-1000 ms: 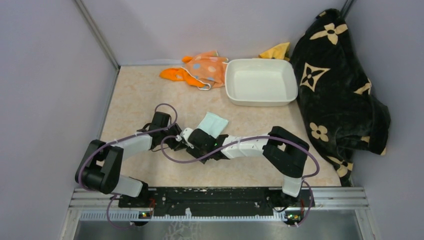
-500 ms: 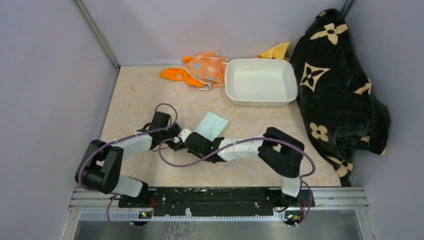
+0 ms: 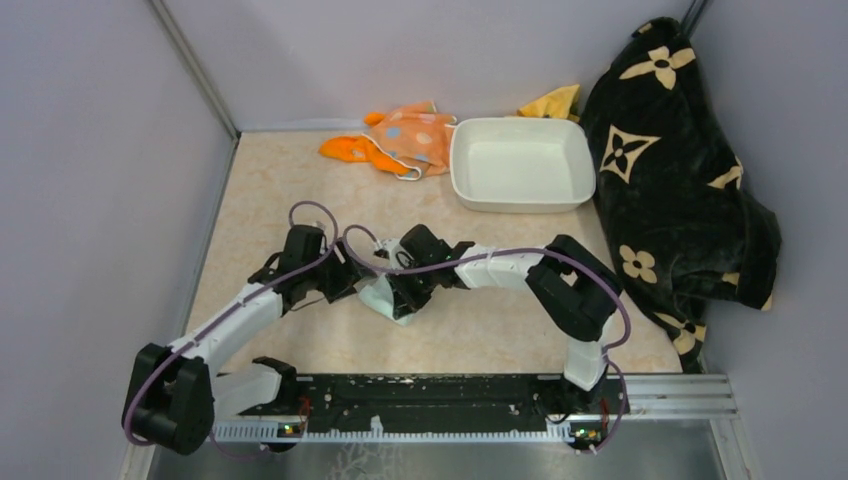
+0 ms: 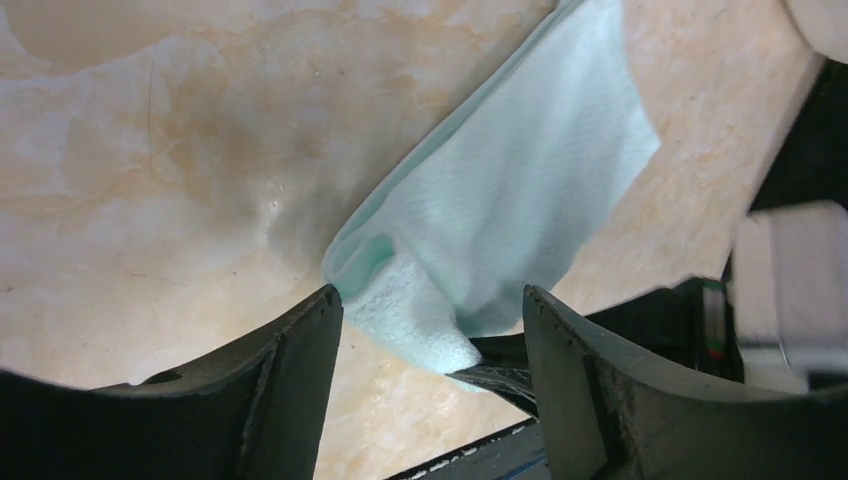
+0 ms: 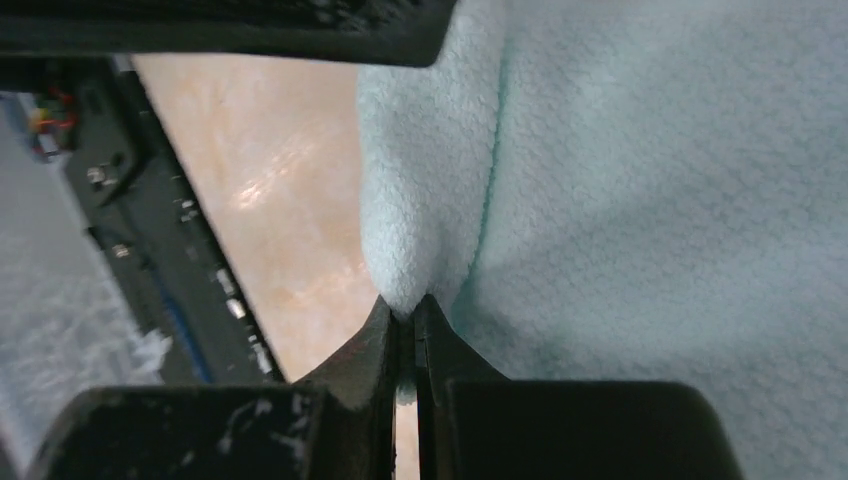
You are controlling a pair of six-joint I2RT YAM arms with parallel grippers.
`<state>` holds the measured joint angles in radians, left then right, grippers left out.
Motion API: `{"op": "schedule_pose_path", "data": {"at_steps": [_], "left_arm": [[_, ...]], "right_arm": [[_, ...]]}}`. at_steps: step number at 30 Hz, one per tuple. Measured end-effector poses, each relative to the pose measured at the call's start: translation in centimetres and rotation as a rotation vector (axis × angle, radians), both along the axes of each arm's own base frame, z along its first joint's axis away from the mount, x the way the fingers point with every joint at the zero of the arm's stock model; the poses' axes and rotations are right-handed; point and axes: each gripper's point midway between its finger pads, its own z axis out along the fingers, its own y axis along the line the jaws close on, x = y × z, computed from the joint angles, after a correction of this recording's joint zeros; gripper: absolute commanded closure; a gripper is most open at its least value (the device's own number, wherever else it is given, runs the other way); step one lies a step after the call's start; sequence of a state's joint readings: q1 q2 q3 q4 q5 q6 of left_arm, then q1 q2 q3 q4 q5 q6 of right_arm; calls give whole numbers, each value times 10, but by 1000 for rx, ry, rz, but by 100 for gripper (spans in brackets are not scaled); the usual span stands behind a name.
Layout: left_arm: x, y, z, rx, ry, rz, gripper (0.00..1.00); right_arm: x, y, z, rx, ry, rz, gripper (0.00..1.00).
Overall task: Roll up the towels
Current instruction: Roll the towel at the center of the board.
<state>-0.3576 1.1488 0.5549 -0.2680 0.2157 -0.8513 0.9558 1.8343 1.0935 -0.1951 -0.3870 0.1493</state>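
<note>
The pale mint green towel [image 4: 510, 200] lies folded on the beige table, mostly hidden under both grippers in the top view [image 3: 381, 297]. My right gripper [image 5: 405, 312] is shut on a fluffy corner of the mint towel [image 5: 650, 200]; from above the right gripper [image 3: 402, 296] sits mid-table. My left gripper [image 4: 430, 320] stands open astride that same pinched corner, its fingers [image 4: 290, 380] off the cloth; from above the left gripper [image 3: 350, 283] is just left of the right one. The plain orange towel [image 3: 345, 150] and the striped, dotted towel [image 3: 415, 135] lie crumpled at the back.
A white rectangular dish [image 3: 522, 205] stands at the back right. A big black blanket with tan flowers [image 3: 680, 180] hangs along the right wall, a yellow cloth [image 3: 555, 102] behind the dish. Grey walls close in the left and back sides.
My right gripper has shut on the mint towel's corner. My left gripper has opened wide and risen a little.
</note>
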Motion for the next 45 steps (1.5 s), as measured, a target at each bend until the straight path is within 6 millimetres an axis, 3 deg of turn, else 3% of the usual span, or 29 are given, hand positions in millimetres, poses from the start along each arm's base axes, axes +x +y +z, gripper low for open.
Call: {"op": "schedule_pose_path", "data": {"at_steps": [4, 11, 20, 25, 34, 40, 45], "left_arm": [[-7, 3, 12, -15, -48, 0, 26], [-33, 7, 4, -38, -15, -3, 27], [-32, -1, -14, -62, 42, -16, 33], [-27, -4, -33, -49, 91, -22, 43], [-14, -11, -45, -45, 126, -39, 51], [-10, -15, -46, -57, 131, -49, 52], [-10, -17, -47, -62, 132, -53, 52]], "right_arm": [[-7, 1, 13, 127, 223, -23, 100], [3, -1, 10, 235, 516, -127, 100], [2, -11, -8, 240, 700, -218, 100], [4, -11, -9, 244, 721, -233, 96], [11, -17, -2, 215, 606, -251, 69], [20, -24, 26, 130, 292, -255, 56], [8, -9, 52, 65, -41, -170, 55]]}}
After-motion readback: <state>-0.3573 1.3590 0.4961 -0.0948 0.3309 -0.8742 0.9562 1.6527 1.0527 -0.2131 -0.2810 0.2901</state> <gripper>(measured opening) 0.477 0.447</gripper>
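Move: Below the open left hand, about 6 cm down, 1 cm back and 2 cm to its right, is the left end of the light-green towel's roll; the flat rest of the towel lies some 10 cm right and 3 cm ahead, and the orange towel about 30 cm ahead and 10 cm right. From the right hand, pinching the roll's near right end, that left end is roughly 5 cm ahead and 7 cm left, the white basket about 32 cm ahead and 24 cm right. Swinging its closed fingertips back towards the robot by about 40 degrees, the right hand turns the towel end it still pinches, almost in place, then opens, lets go and lifts some 6 cm clear, its wrist turning back. The open left hand first draws back nearly 4 cm, then sinks about 5 cm while easing forward and slightly right, and half closes around the roll's left end. ##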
